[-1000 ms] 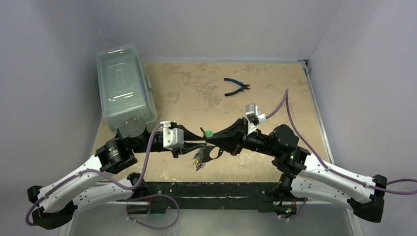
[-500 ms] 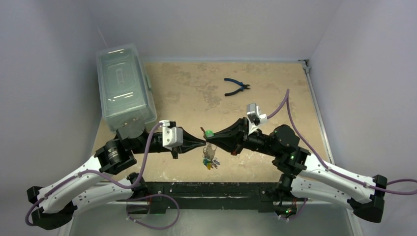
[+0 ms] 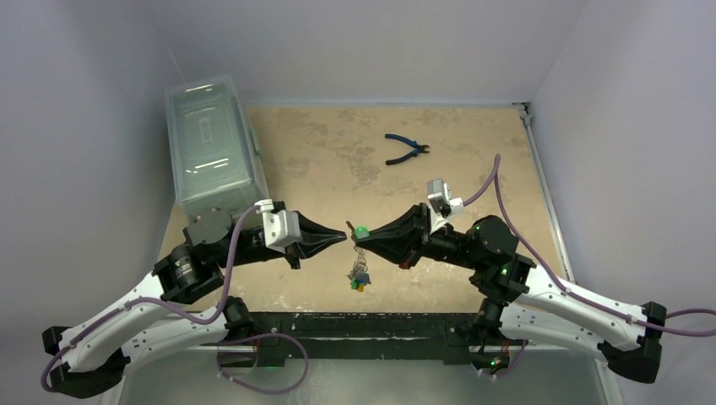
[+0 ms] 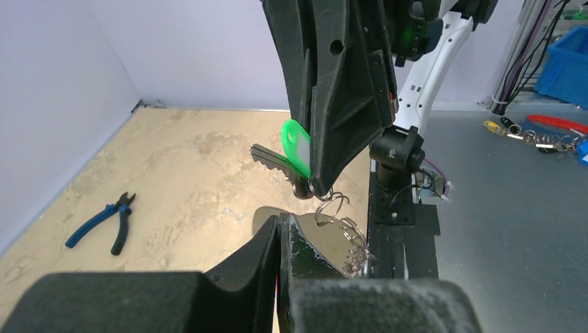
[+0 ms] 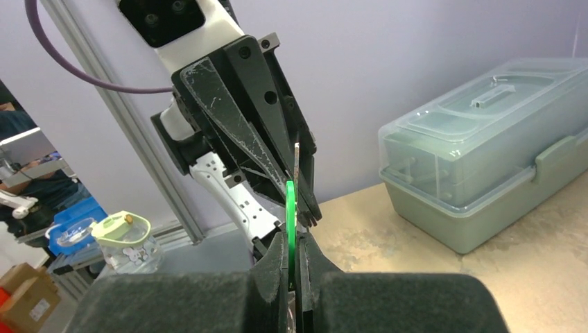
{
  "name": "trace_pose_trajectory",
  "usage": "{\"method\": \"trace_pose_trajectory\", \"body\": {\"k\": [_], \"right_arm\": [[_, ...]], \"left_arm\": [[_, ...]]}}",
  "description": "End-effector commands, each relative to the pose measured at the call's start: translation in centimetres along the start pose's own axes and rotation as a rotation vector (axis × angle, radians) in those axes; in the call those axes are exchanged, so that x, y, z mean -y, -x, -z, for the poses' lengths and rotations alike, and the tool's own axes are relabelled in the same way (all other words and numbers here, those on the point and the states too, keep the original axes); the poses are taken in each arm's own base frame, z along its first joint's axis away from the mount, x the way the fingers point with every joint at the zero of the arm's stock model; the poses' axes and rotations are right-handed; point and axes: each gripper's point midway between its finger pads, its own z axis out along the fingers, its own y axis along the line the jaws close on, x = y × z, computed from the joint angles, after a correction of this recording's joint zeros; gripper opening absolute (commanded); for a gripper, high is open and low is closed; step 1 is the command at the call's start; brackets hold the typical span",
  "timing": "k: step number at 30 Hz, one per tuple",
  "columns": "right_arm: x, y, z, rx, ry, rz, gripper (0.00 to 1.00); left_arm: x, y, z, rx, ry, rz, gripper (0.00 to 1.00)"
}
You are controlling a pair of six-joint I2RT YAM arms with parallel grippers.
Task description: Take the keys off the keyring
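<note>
My right gripper (image 3: 361, 238) is shut on the green head of a key (image 3: 360, 230), held above the table's front middle; the head shows edge-on between its fingers in the right wrist view (image 5: 290, 208). The other keys (image 3: 360, 277) hang below it on small wire rings (image 4: 331, 207). A pale silver keyring (image 4: 326, 243) shows just behind my left fingertips; I cannot tell whether it touches them. My left gripper (image 3: 342, 240) is shut, tip to tip with the right one, a small gap between them. It faces the green key (image 4: 297, 147) in its own view.
Blue-handled pliers (image 3: 407, 149) lie at the back middle of the tan table. A clear lidded box (image 3: 215, 152) stands along the left edge. The black front rail (image 3: 363, 325) runs under the hanging bunch.
My left gripper drew back to the left and rose a little. The key bunch, pulled left a second ago, now hangs straight down under the right gripper.
</note>
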Motion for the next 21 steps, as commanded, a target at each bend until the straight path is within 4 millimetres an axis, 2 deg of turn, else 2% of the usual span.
{"method": "trace_pose_trajectory", "body": {"k": [1, 6, 11, 12, 21], "right_arm": [[-1.7, 2.5, 0.2, 0.091, 0.072, 0.017, 0.0], [-1.3, 3.3, 0.5, 0.117, 0.03, 0.021, 0.0], [0.3, 4.6, 1.2, 0.174, -0.08, 0.015, 0.0], [0.9, 4.8, 1.4, 0.189, -0.113, 0.009, 0.0], [5.3, 5.0, 3.2, 0.25, -0.367, -0.027, 0.0]], "left_arm": [[-0.4, 0.7, -0.4, 0.038, 0.021, 0.02, 0.0], [0.5, 0.2, -0.7, 0.026, -0.041, 0.015, 0.0], [0.7, -1.3, -1.6, -0.049, -0.069, 0.047, 0.3], [0.6, -1.5, -1.8, -0.058, -0.066, 0.055, 0.33], [-1.4, -0.8, -1.7, -0.031, 0.048, 0.044, 0.45]]}}
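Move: The dangling rings of the keyring hang about 4 cm to the right of the left hand, 1 cm back and 4 cm below it, directly under the right fingertips. They are some 3 cm below the right hand, 1 cm to its left and 1 cm back. From the left hand, the key beside the held green tag is about 2 cm ahead, 2 cm right and 2 cm higher. The key bunch is roughly 3 cm back, 4 cm right and 10 cm below. Down about 3 cm and some 2 cm to the right goes the left hand, its empty shut fingers spreading to nearly half open, to face the hanging chain without touching it. The right hand keeps its pinch on the green tag and draws away rightward and forward, about 5 cm in all, rising a little and swinging clockwise some 15 degrees. ##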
